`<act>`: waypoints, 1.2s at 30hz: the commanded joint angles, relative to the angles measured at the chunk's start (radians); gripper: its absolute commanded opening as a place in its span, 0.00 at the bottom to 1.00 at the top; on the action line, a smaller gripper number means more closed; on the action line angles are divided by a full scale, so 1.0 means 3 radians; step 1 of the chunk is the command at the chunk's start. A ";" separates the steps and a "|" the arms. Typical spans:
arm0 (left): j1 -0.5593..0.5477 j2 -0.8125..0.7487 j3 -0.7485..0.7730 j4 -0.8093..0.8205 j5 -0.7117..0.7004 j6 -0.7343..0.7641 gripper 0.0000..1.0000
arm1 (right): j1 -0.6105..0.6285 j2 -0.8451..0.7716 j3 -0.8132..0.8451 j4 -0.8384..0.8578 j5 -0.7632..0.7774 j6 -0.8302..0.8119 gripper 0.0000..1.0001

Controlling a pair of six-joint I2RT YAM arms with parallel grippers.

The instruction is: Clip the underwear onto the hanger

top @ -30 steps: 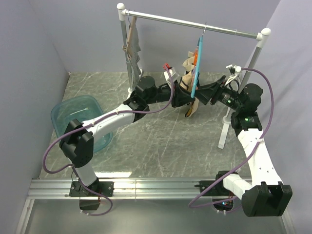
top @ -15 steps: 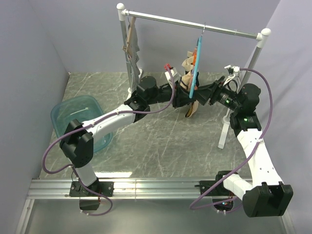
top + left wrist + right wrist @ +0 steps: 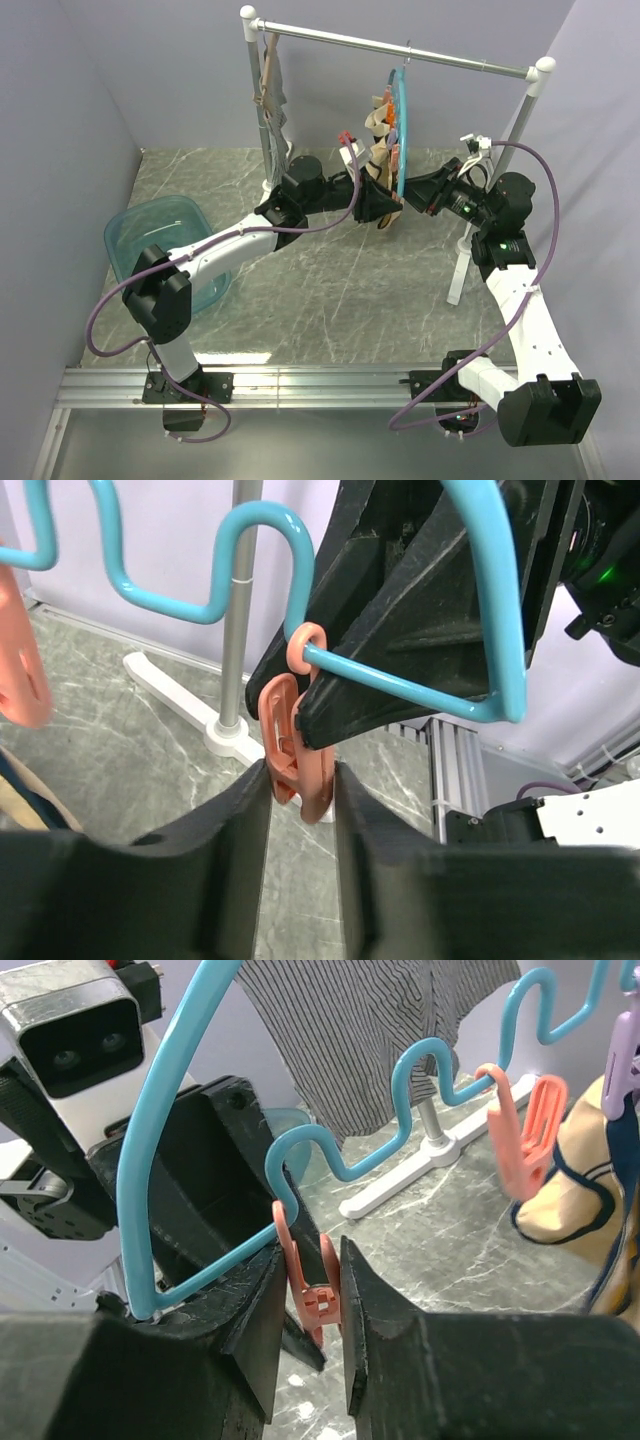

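Observation:
The teal hanger (image 3: 401, 110) hangs by its hook from the rail, and the beige underwear (image 3: 379, 150) hangs bunched against its left side. Both grippers meet under the hoop, the left gripper (image 3: 383, 208) from the left and the right gripper (image 3: 412, 200) from the right. In the left wrist view an orange clip (image 3: 298, 750) on the hoop's wavy wire (image 3: 250, 525) sits pinched between my left gripper (image 3: 302, 780). In the right wrist view my right gripper (image 3: 308, 1295) is shut on an orange clip (image 3: 315, 1285). The underwear (image 3: 580, 1195) hangs at the right there.
A rail rack (image 3: 330, 36) with white posts spans the back. A wooden hanger with a grey striped garment (image 3: 272, 95) hangs at its left end. A teal basin (image 3: 150, 240) sits at the left. Other clips, orange (image 3: 528, 1130) and purple (image 3: 626, 1055), hang on the hoop.
The right gripper has closed on the orange clip. The hoop has turned and lifted, its hook slid left along the rail, and the underwear has risen with it.

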 commanded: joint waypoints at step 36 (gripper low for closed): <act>0.0013 -0.0188 -0.1543 -0.0044 0.0658 0.6404 0.84 | -0.0003 0.0011 0.0132 0.0129 -0.0103 0.0261 0.00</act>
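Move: Within the left fingertips lies the lower end of the hanger's near-end pink clip, its middle about 1 cm to that hand's right and 1 cm above. The right hand already pinches the same clip, its middle about 1 cm below that hand's point. From the left hand, the next pink clip hangs some 9 cm ahead, 0 cm sideways and 2 cm higher; the beige underwear's middle lies roughly 10 cm ahead, 2 cm left and 10 cm lower. Opening wide, the left fingers let go of the end clip and the hand draws off to its left by about 8 cm, then swings a little back and sinks, ending some 17 cm lower below the hanger. Its fingers still point mostly right while the wrist rolls its top side back towards the base by about 80 degrees. The right hand stays put, keeping its pinch on the end clip. ##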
